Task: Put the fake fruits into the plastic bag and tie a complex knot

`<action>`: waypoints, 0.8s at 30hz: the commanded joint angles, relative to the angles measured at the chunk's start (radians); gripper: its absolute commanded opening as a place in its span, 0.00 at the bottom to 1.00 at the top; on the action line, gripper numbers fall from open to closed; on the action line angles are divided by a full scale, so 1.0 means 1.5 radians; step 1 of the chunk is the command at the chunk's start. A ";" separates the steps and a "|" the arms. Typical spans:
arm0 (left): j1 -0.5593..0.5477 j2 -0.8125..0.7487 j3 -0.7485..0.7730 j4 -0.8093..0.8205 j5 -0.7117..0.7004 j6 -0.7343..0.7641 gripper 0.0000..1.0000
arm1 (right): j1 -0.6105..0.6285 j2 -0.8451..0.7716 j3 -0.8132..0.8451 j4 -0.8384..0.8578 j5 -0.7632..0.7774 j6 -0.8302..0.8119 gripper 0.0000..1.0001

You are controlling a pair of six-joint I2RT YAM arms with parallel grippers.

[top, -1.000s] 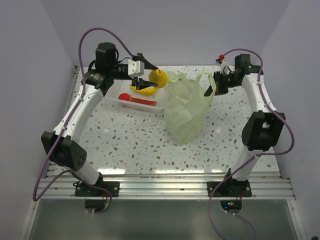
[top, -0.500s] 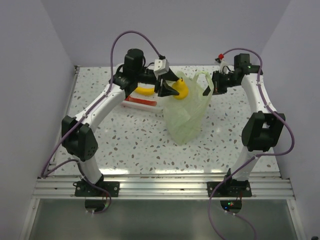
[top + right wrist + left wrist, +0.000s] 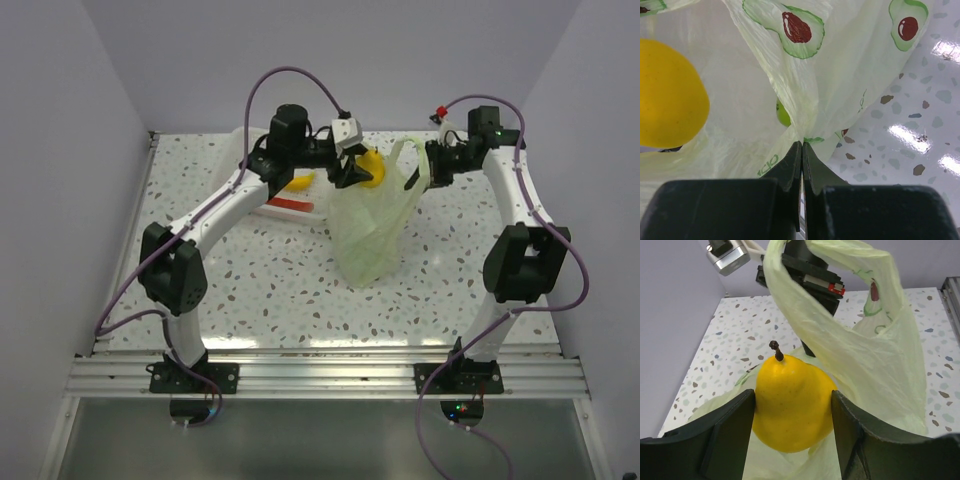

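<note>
A yellow pear-shaped fake fruit [image 3: 792, 407] with a brown stem sits between the dark fingers [image 3: 730, 432] of my left gripper [image 3: 358, 172], which is shut on it. It hangs over the open mouth of the pale green plastic bag [image 3: 370, 230]. My right gripper [image 3: 801, 145] is shut on the bag's edge beside one loop handle [image 3: 410, 165] and holds it up. Through the thin film a green fruit [image 3: 783, 114] shows inside the bag. A yellow banana piece [image 3: 300, 182] and a red elongated fruit [image 3: 293, 205] lie in the basket.
The clear-white plastic basket [image 3: 245, 135] stands at the back left, partly hidden under my left arm. The bag has avocado prints [image 3: 797, 25]. Grey walls close in the speckled table [image 3: 260, 290] at the back and both sides.
My left arm has carried the yellow fruit from above the basket rightward to the bag's mouth. The right gripper and the bag have stayed put.
</note>
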 commanded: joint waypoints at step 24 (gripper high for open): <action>0.009 -0.094 -0.004 -0.016 -0.051 0.023 1.00 | 0.012 -0.001 0.066 0.002 -0.029 0.017 0.00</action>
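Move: The left fingers already hold the yellow pear; the bag's open mouth lies roughly 6 cm below that hand and about 2 cm to its right, level with it fore and aft. The right gripper, pinching the bag's rim, stands some 9 cm to the right and 9 cm lower. In the tub the banana lies about 11 cm ahead, 17 cm left and 26 cm down, the red carrot about 6 cm ahead and 19 cm left. From the right hand, the mouth is about 7 cm left, 1 cm back and 3 cm higher. Lift the left gripper about 3 cm and nudge it 2 cm forward over the bag's mouth, then bring it back and down about 3.5 cm to where it began, and spread the fingers fully to let go of the pear. Meanwhile keep the right fingers shut on the rim and draw it up about 2 cm, slightly left. ##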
